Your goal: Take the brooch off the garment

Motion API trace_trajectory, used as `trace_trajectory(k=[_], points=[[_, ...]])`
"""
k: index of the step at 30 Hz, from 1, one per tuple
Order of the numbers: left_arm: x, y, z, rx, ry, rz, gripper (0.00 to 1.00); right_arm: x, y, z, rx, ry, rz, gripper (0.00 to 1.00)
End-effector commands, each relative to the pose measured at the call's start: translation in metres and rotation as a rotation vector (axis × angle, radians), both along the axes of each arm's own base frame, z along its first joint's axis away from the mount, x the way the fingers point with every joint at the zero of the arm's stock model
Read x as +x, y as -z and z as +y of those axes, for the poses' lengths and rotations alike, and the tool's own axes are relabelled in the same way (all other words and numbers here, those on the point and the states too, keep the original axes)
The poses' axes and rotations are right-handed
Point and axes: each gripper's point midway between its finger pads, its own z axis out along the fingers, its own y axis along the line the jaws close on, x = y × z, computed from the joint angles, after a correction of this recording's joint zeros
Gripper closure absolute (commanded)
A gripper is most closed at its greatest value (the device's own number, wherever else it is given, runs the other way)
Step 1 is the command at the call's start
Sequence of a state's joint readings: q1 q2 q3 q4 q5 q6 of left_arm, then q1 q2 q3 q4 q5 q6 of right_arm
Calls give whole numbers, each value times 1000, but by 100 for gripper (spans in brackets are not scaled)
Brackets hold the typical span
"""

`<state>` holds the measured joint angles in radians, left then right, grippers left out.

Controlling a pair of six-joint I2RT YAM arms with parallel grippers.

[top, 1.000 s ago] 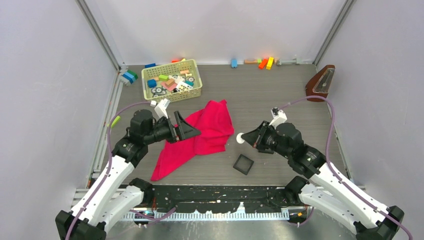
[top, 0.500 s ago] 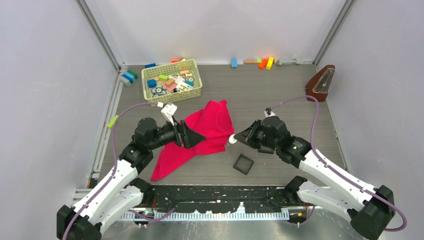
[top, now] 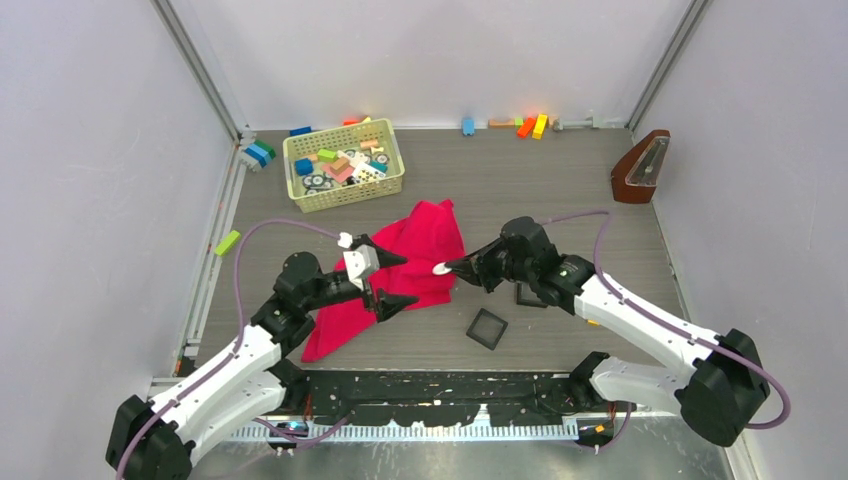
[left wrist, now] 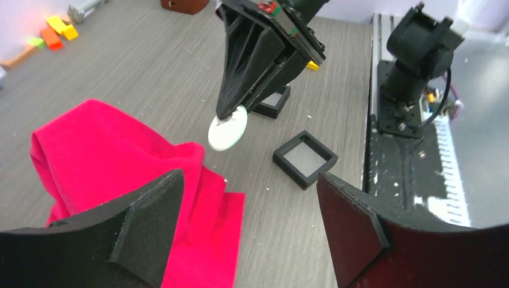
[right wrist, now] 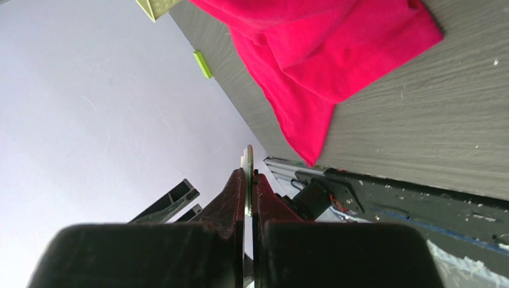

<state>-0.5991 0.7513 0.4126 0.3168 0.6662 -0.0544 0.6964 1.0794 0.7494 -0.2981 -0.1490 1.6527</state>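
Note:
The crimson-pink garment [top: 420, 250] lies crumpled on the table centre. My right gripper [top: 447, 268] is shut on the brooch [top: 440, 269], a small pale round disc, held at the garment's right edge well above the cloth. The right wrist view shows the brooch [right wrist: 248, 171] edge-on between the shut fingertips, with the garment [right wrist: 324, 48] beyond. My left gripper [top: 394, 280] is open and empty over the garment's lower right part. In the left wrist view the brooch [left wrist: 228, 129] hangs from the right gripper's tips beside the garment [left wrist: 102, 150].
Two small black square trays [top: 487, 328] [top: 528, 294] lie right of the garment. A yellow basket [top: 343, 163] of toy blocks stands behind it. A brown metronome [top: 640, 165] is at the far right. Loose blocks [top: 530, 125] line the back wall.
My right gripper has moved left with the brooch, from beside the garment to its right edge. My left gripper has shifted right and nearer, turning so its open jaws show.

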Motion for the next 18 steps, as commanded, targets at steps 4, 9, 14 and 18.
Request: trace_trajectory(k=[4, 9, 14, 18], points=[[-5, -24, -14, 52, 144, -352, 28, -3, -37, 27, 163, -31, 56, 99], [-4, -20, -19, 85, 158, -428, 41, -7, -40, 30, 186, -31, 72, 99], [1, -21, -22, 103, 135, -467, 49, -9, -37, 35, 189, -44, 81, 99], [2, -21, -24, 106, 134, -472, 53, -10, -37, 40, 193, -58, 83, 100]])
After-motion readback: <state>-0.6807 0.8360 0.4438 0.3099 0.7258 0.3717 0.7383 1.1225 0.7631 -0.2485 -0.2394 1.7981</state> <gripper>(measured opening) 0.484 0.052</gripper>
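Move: The brooch, pinched in the right fingers, stands about 6 cm to the left hand's right, 2 cm ahead and perhaps 2 cm lower. From the right hand, the open left fingers it is taken to lie 7 cm left, 2 cm back and 2 cm up. Some 18 cm below the left hand, the garment's middle is 3 cm left and 1 cm ahead, and the dark frame 17 cm right and 13 cm back. Left fingers half close, rolling some 20 degrees, easing rightward as the right hand carries the brooch 2.5 cm left. ##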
